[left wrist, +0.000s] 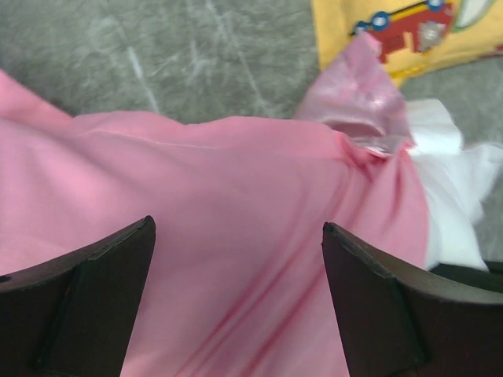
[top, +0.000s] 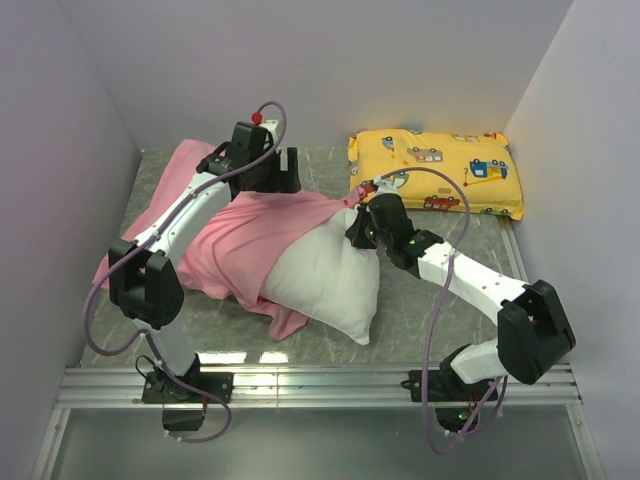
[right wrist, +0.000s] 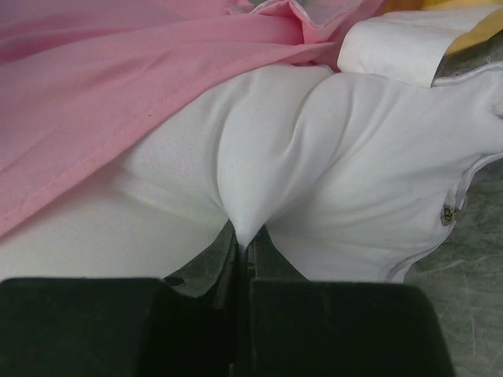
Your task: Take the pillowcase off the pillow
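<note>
The pink pillowcase [top: 240,245] lies crumpled across the left and middle of the table and covers the far left part of the white pillow [top: 330,275]. The pillow's near right half sticks out bare. My left gripper [top: 280,183] hovers over the pillowcase's far edge, open and empty. In the left wrist view pink fabric [left wrist: 236,157] fills the space under the spread gripper [left wrist: 237,228], with a bit of pillow [left wrist: 452,204] at the right. My right gripper [top: 358,230] is shut on a pinched fold of the white pillow [right wrist: 330,157]; its closed tips [right wrist: 247,239] grip white cloth beside the pillowcase hem [right wrist: 94,86].
A yellow cartoon-vehicle-print pillow [top: 435,170] lies at the back right, close behind the right gripper; it also shows in the left wrist view [left wrist: 401,31]. White walls [top: 60,150] close in the left, back and right. A metal rail [top: 320,385] runs along the near edge.
</note>
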Motion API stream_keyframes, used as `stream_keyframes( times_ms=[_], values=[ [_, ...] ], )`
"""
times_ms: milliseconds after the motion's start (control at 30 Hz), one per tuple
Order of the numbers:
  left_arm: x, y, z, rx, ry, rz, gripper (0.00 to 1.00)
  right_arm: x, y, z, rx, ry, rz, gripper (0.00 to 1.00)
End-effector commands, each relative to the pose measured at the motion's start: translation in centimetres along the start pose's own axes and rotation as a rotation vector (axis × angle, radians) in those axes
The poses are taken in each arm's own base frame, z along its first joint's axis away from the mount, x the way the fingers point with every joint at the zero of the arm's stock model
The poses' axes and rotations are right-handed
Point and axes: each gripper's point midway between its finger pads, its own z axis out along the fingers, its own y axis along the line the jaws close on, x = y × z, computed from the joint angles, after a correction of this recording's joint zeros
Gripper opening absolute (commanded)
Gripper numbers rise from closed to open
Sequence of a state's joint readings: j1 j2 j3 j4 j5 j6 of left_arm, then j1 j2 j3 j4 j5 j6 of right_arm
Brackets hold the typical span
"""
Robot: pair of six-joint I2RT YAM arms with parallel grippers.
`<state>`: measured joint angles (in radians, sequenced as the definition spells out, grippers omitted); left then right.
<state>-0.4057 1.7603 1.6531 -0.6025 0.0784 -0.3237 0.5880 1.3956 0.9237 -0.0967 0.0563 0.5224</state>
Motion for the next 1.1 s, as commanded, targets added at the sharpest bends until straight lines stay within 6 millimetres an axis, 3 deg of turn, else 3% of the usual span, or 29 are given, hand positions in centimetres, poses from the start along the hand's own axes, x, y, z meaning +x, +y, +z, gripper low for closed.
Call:
stream_keyframes(
  times_ms=[0, 167, 400, 500, 600, 633, 667, 700, 800, 833, 900, 933, 1000, 1067],
  values=[
    [-1.5, -3.9, -2.4, 0.164, -0.057, 0.109, 0.92, 0.1, 0.4, -0.5, 0.000, 0.000, -0.024, 0.00],
    [1.8, -4.7, -0.6, 0.119, 0.057, 0.197, 0.89, -0.4, 0.5, -0.7, 0.005, -0.012, -0.028, 0.00],
    [2.9, -4.8, -0.6, 0.114, 0.076, 0.226, 0.87, -1.5, 0.9, -1.2, 0.001, -0.030, -0.037, 0.00],
    [3.0, -3.5, 0.2, 0.040, 0.089, 0.218, 0.73, -1.8, 1.3, -1.4, -0.003, -0.031, -0.041, 0.00],
    [3.3, -2.5, 1.1, -0.019, 0.111, 0.216, 0.37, -2.4, 1.3, -1.9, 0.001, -0.046, -0.042, 0.00],
    [3.3, -2.5, 1.2, -0.021, 0.111, 0.210, 0.16, -2.5, 1.3, -2.1, 0.003, -0.051, -0.042, 0.00],
    [3.4, -2.4, 1.4, -0.022, 0.114, 0.207, 0.08, -3.0, 1.5, -2.4, -0.001, -0.064, -0.045, 0.00],
    [3.0, -1.8, 1.6, -0.064, 0.095, 0.202, 0.01, -3.0, 1.2, -2.6, 0.015, -0.065, -0.047, 0.00],
    [1.5, -0.2, 1.7, -0.172, 0.043, 0.162, 0.00, -3.7, 0.9, -3.5, 0.031, -0.085, -0.056, 0.00],
    [0.5, 1.6, 1.4, -0.275, 0.004, 0.149, 0.00, -4.2, 1.0, -4.2, 0.027, -0.104, -0.054, 0.00],
    [-1.1, 3.3, 1.0, -0.361, -0.040, 0.101, 0.00, -4.4, 1.0, -5.0, 0.029, -0.110, -0.055, 0.00],
    [-2.0, 5.5, 0.4, -0.443, -0.066, 0.069, 0.00, -5.2, 1.2, -6.1, 0.017, -0.139, -0.052, 0.00],
    [-3.2, 7.7, -0.1, -0.492, -0.102, 0.004, 0.00, -5.6, 1.1, -7.3, 0.018, -0.156, -0.051, 0.00],
    [-4.7, 11.3, -1.2, -0.542, -0.151, -0.079, 0.00, -6.7, 1.0, -9.1, 0.022, -0.205, -0.051, 0.00]
  ],
)
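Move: The pillowcase's upper edge, where it is to be pinched, lies about 2 cm back, 3 cm right and 3 cm below the open left gripper. From that gripper, the bared white pillow's middle is some 18 cm back and 7 cm right, the satin corner roughly 15 cm right and 1 cm back, all lower. From the right gripper, already gripping the white pillow, the pillowcase edge is about 9 cm ahead, 12 cm left and level. Bring the left gripper back and right about 6 cm, sinking slightly, onto the pillowcase's upper edge, and shut the fingers to pinch the cloth. Then pull it left and forward about 7 cm, rolling and turning the wrist counter-clockwise. Keep the right gripper shut on the white pillow, nearly still at first, then raise it about 6 cm and ease slightly back. ##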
